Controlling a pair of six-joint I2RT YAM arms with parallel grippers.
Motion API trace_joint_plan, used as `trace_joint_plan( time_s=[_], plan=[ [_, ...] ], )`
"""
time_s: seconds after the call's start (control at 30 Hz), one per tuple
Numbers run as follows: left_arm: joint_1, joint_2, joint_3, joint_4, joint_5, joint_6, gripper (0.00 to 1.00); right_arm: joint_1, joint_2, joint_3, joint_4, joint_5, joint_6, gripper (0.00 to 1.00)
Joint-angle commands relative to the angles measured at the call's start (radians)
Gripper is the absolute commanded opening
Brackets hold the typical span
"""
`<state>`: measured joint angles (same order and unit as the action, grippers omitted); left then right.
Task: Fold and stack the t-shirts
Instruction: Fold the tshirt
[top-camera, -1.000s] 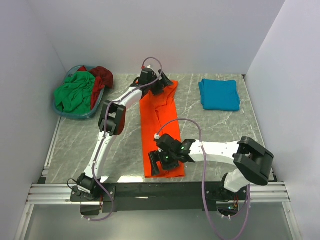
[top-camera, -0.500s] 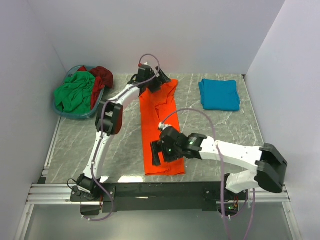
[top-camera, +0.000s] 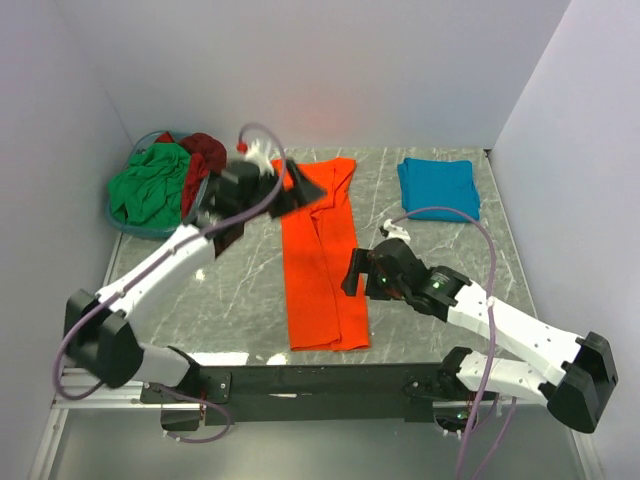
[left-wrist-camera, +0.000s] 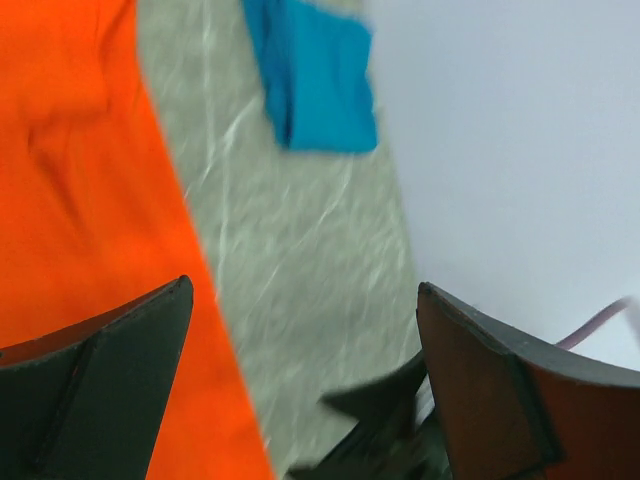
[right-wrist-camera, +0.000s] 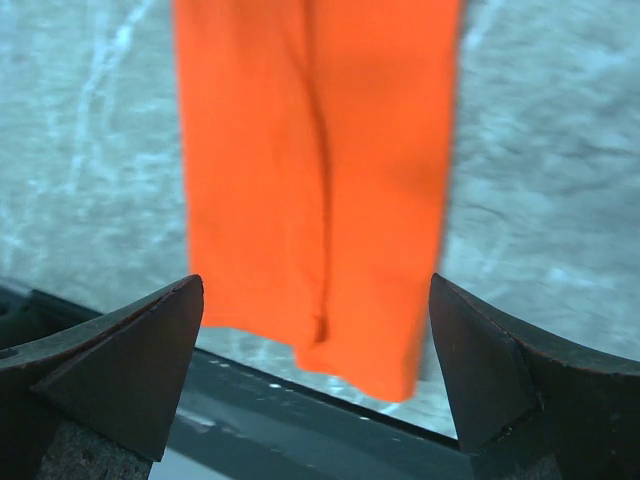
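The bright orange t-shirt (top-camera: 322, 255) lies folded into a long narrow strip down the middle of the table, its near end at the front edge. A teal blue t-shirt (top-camera: 438, 188) rests folded at the back right. My left gripper (top-camera: 296, 192) hovers open over the orange strip's far left corner. In the left wrist view the left gripper (left-wrist-camera: 305, 300) holds nothing, with orange cloth (left-wrist-camera: 80, 200) to its left and the teal shirt (left-wrist-camera: 315, 80) ahead. My right gripper (top-camera: 356, 272) is open beside the strip's right edge. The right wrist view shows the right gripper (right-wrist-camera: 316, 280) empty above the orange shirt (right-wrist-camera: 320, 170).
A blue basket (top-camera: 125, 222) at the back left holds the crumpled green t-shirt (top-camera: 150, 185) and dark red t-shirt (top-camera: 205, 152). White walls close in the left, back and right. The black front rail (right-wrist-camera: 300, 420) runs just past the strip's near end.
Both grippers have come off the orange shirt. The left arm swung back toward the near left. The right gripper rose and moved right and farther back, spreading a little wider.
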<state>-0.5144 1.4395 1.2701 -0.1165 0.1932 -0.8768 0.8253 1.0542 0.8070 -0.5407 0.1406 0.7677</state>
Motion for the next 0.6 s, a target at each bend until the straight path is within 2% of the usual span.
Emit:
trace_joint_plan(
  time_s=[0.0, 0.17, 0.27, 0.37, 0.47, 0.57],
  plan=[
    [-0.050, -0.078, -0.251, -0.104, -0.083, -0.017, 0.99, -0.018, -0.057, -0.055, -0.007, 0.073, 0.018, 1.00],
    [-0.159, -0.284, -0.506, -0.274, -0.118, -0.117, 1.00, -0.023, -0.095, -0.140, -0.025, -0.001, 0.019, 0.99],
    [-0.232, -0.399, -0.596, -0.395, -0.156, -0.212, 1.00, -0.023, -0.114, -0.196, -0.010, -0.065, 0.048, 0.98],
    [-0.295, -0.500, -0.676, -0.417, -0.141, -0.293, 0.99, -0.023, -0.118, -0.249, 0.018, -0.137, 0.074, 0.97],
    [-0.355, -0.527, -0.707, -0.410, -0.121, -0.342, 0.99, -0.023, -0.096, -0.278, 0.030, -0.188, 0.084, 0.96],
    [-0.433, -0.470, -0.697, -0.410, -0.133, -0.364, 0.99, -0.023, -0.071, -0.310, 0.045, -0.223, 0.110, 0.95]
  ],
)
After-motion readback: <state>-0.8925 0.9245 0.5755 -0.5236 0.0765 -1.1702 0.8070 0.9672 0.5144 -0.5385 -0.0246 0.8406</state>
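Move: The red-orange t-shirt's near end is what I go for: its left corner lies about 33 cm back, 4 cm left and 28 cm below my left hand. Its right corner is roughly 14 cm back, 3 cm right and 12 cm below my right hand. The table's front edge runs some 4 cm nearer me than both corners. The folded blue t-shirt lies about 30 cm ahead and 26 cm right of my right hand, 11 cm lower. I swing my left hand back from high over the shirt's far half, about 25 cm back and 20 cm down, drifting a little left. Most of the drop comes early, then it travels level towards the near left corner while its fingers tip some 35 degrees downward. My right hand sinks about 9 cm while easing back and slightly right towards the near right corner, tipping down too. Both stay open and empty, above the cloth. ##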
